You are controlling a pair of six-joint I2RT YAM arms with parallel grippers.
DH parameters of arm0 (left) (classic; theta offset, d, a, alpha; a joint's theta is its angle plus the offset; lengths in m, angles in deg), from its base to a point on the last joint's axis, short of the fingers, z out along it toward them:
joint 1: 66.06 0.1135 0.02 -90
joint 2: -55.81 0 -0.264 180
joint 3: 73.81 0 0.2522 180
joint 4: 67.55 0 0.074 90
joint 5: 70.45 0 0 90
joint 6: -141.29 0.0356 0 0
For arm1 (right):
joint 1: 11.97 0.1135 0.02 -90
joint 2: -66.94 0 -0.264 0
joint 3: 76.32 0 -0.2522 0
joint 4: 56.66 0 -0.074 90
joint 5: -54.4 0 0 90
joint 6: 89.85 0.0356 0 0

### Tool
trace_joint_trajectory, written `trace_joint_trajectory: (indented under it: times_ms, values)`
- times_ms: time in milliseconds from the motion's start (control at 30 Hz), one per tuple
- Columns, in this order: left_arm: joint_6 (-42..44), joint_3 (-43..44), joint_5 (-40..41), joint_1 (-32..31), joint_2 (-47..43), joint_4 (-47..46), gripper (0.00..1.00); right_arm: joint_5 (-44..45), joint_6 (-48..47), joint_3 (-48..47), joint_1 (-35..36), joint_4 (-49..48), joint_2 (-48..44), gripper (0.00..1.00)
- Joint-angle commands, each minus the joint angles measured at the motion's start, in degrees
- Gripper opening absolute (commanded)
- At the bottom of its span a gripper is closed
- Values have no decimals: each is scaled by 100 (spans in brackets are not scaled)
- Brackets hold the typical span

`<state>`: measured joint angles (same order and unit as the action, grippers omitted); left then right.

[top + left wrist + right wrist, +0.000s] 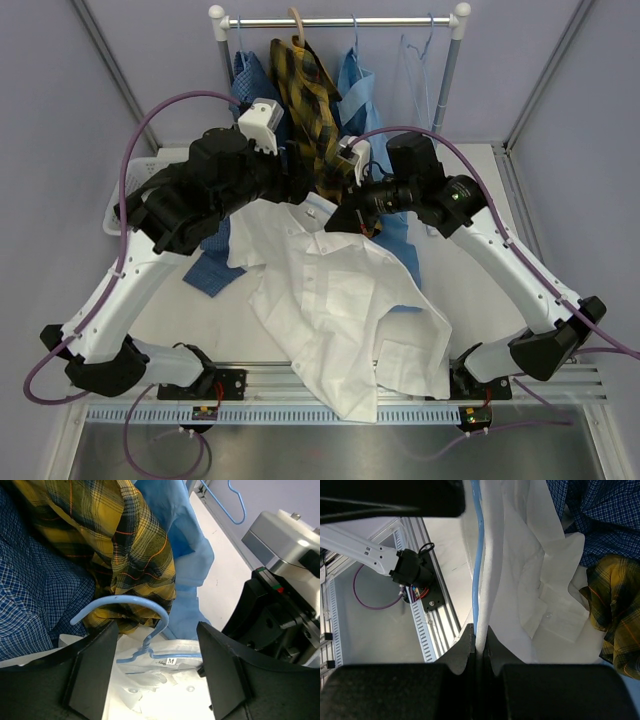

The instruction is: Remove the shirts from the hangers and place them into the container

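A white shirt (340, 300) is held up above the table, with a light-blue hanger (147, 644) still in its collar. My left gripper (157, 667) is open just above that collar. Its fingers (90, 670) stand one on each side of the hanger's neck and hook, touching neither. My right gripper (481, 640) is shut on a fold of the white shirt (530, 555), with the hanger's wire (477, 555) running along it. The container (125, 195) is at the far left, mostly hidden behind my left arm.
On the rail (340, 20) at the back hang a yellow plaid shirt (305, 90), a dark blue check shirt (248, 75), a light-blue shirt (355, 85) and an empty hanger (418, 60). The light-blue shirt (215, 265) hangs behind the white one.
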<state>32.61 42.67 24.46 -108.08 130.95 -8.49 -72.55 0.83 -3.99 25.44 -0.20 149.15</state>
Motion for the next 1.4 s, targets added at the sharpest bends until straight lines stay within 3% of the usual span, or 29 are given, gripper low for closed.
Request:
trace_joint_trajectory:
  times_ms: [0, 300, 500, 633, 667, 800, 833, 933, 1133, 1367]
  values:
    - [66, 56, 168, -113, -8, -390, 66, -84, 116, -242, 100, -315, -171, 0]
    - [-57, -199, 177, -272, 10, -513, 45, -128, 204, -137, 144, -446, -311, 0]
    - [-57, -594, 318, -280, -130, -671, 24, -190, 230, -145, 144, -473, -373, 0]
    - [48, -718, 449, -281, -201, -812, 1, -164, 230, -119, 135, -429, -399, 0]
    - [66, -735, 493, -289, -244, -864, 0, -120, 230, -93, 144, -412, -408, 0]
    - [215, -832, 967, -280, -324, -953, 0, 213, 353, 22, 135, -376, -583, 15]
    - [224, -841, 1047, -280, -333, -953, 0, 467, 379, 30, 144, -333, -636, 38]
    - [128, -867, 1371, -298, -333, -961, 0, 1073, 493, 100, 135, -280, -820, 72]
    - [-188, -955, 2276, -429, -210, -953, 0, 2224, 1055, 66, 161, -201, -1268, 87]
    - [-601, -867, 3138, -614, -25, -961, 0, 3720, 1985, -84, 469, 238, -1243, 82]
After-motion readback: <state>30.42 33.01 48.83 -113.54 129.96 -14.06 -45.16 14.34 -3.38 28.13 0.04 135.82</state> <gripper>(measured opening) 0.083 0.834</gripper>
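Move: The neck of the blue hanger, just below its hook, stands between the left hand's open fingers, about 3 cm below the hand point and 1 cm ahead and to the right. The white shirt's collar is some 6 cm below, 1 cm back and 3 cm right. The plaid shirt hangs roughly 15 cm ahead, 1 cm right and 5 cm below. From the right hand, the neck lies about 7 cm left, 3 cm ahead and 4 cm higher. The left fingers shut on the hanger's neck just under the hook while the hand sinks about 4 cm. Meanwhile the right hand keeps its pinch on hanger and collar cloth, nearly still; only then does it open and come free, going some 6 cm to the right and as much up, turning clockwise. The left hand, still gripping, eases forward and left and turns about 15 degrees counter-clockwise. ##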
